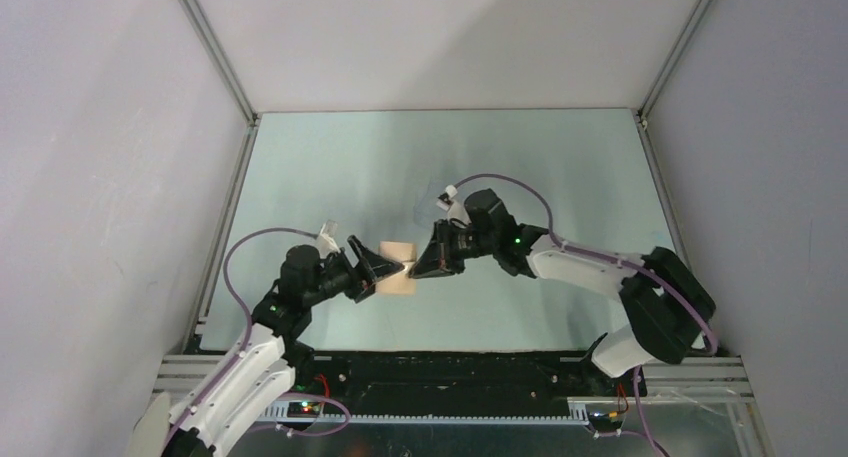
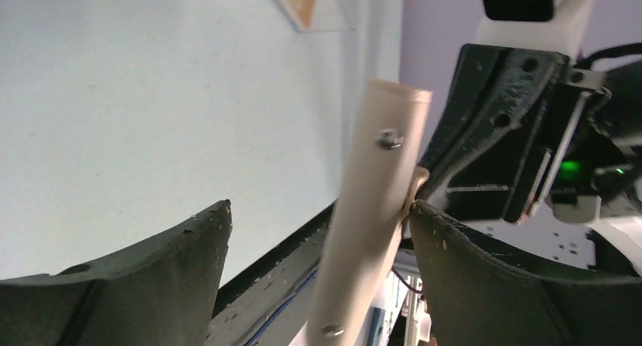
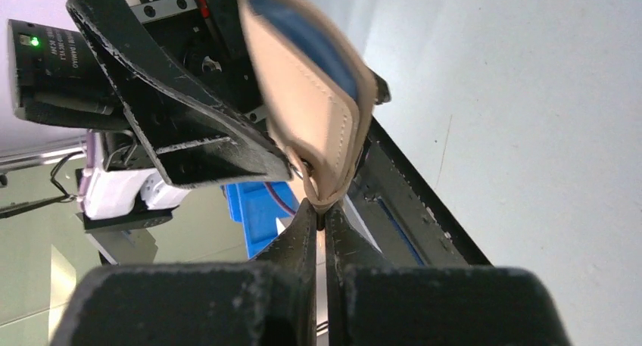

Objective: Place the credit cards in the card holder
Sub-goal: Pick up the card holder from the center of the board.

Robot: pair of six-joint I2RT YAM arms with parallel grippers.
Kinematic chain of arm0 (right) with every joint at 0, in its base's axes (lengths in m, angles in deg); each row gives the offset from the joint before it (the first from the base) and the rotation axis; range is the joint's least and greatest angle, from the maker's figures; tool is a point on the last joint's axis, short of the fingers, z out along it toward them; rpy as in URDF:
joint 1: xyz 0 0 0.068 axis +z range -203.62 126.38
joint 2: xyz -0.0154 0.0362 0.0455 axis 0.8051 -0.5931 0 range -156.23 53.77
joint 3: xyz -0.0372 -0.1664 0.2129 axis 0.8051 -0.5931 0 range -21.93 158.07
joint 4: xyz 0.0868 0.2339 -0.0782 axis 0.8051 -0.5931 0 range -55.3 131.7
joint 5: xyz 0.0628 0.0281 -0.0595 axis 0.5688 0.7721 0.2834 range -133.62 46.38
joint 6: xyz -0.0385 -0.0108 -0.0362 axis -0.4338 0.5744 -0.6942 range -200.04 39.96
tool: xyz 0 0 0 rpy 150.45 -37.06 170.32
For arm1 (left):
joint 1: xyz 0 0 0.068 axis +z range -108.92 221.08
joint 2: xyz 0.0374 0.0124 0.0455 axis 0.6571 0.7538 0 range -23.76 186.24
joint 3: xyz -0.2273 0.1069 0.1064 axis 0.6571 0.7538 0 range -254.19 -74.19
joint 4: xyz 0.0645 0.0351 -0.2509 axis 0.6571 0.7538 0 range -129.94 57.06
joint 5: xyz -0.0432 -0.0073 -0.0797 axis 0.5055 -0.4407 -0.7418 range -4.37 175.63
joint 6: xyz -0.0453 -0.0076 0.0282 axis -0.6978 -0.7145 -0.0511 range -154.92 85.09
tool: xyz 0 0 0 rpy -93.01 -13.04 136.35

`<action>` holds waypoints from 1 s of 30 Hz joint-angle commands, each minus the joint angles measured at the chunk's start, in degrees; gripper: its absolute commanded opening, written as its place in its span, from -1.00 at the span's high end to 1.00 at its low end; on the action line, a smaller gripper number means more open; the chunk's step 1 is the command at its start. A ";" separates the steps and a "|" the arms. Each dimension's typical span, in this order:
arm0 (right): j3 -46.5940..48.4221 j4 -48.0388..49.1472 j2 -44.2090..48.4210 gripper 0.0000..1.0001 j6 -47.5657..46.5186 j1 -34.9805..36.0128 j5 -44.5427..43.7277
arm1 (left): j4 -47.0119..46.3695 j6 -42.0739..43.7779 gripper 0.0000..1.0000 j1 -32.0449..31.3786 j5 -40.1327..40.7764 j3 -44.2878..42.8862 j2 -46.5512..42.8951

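Note:
The tan card holder [image 1: 398,267] hangs above the table between both grippers. My right gripper [image 3: 322,210] is shut on its lower edge, and the blue lining [image 3: 303,28] shows at the top of the fold. In the left wrist view the card holder [image 2: 371,210] stands edge-on between the spread fingers of my left gripper [image 2: 319,210]. It rests against the right finger, with a wide gap to the left one. An orange credit card [image 2: 300,1] lies on the table far off, beside a clear plastic edge. The top view does not show the cards.
The black front rail of the table [image 3: 424,210] runs just below the grippers. A blue bin [image 3: 253,210] sits beyond it. Grey enclosure walls and metal frame posts [image 1: 215,47] surround the pale green table [image 1: 560,167].

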 commanded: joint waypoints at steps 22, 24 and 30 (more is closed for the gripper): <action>-1.42 -5.13 13.16 1.00 -0.26 -6.25 5.55 | -20.82 -2.82 0.30 -4.69 -15.46 -5.82 1.94; -1.43 -5.00 13.45 1.00 -0.31 -6.24 5.47 | -20.87 -2.60 0.84 -5.53 -15.41 -6.57 2.96; -0.40 -13.06 17.29 0.21 -5.07 -7.02 -1.26 | -12.37 2.78 1.00 -7.94 -6.39 -9.02 2.04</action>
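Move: The card holder, pinched by the right gripper near its right-hand edge, has its middle about 3 cm right of the open left gripper, 2 cm back and some 4 cm above it. The holder's middle lies about 3 cm left and 1 cm ahead of the right gripper, at nearly its height. The clear box stands some 20 cm ahead of the left gripper, about 17 cm to its right and 10 cm below. Bring the left gripper up about 8 cm, veering right and a little back, its wrist turning clockwise and tipping up some 25 degrees in all. Shut its fingers on the card holder. Meanwhile carry the holder right and up about 5 cm each way in the right gripper, then begin opening those fingers at the end. ##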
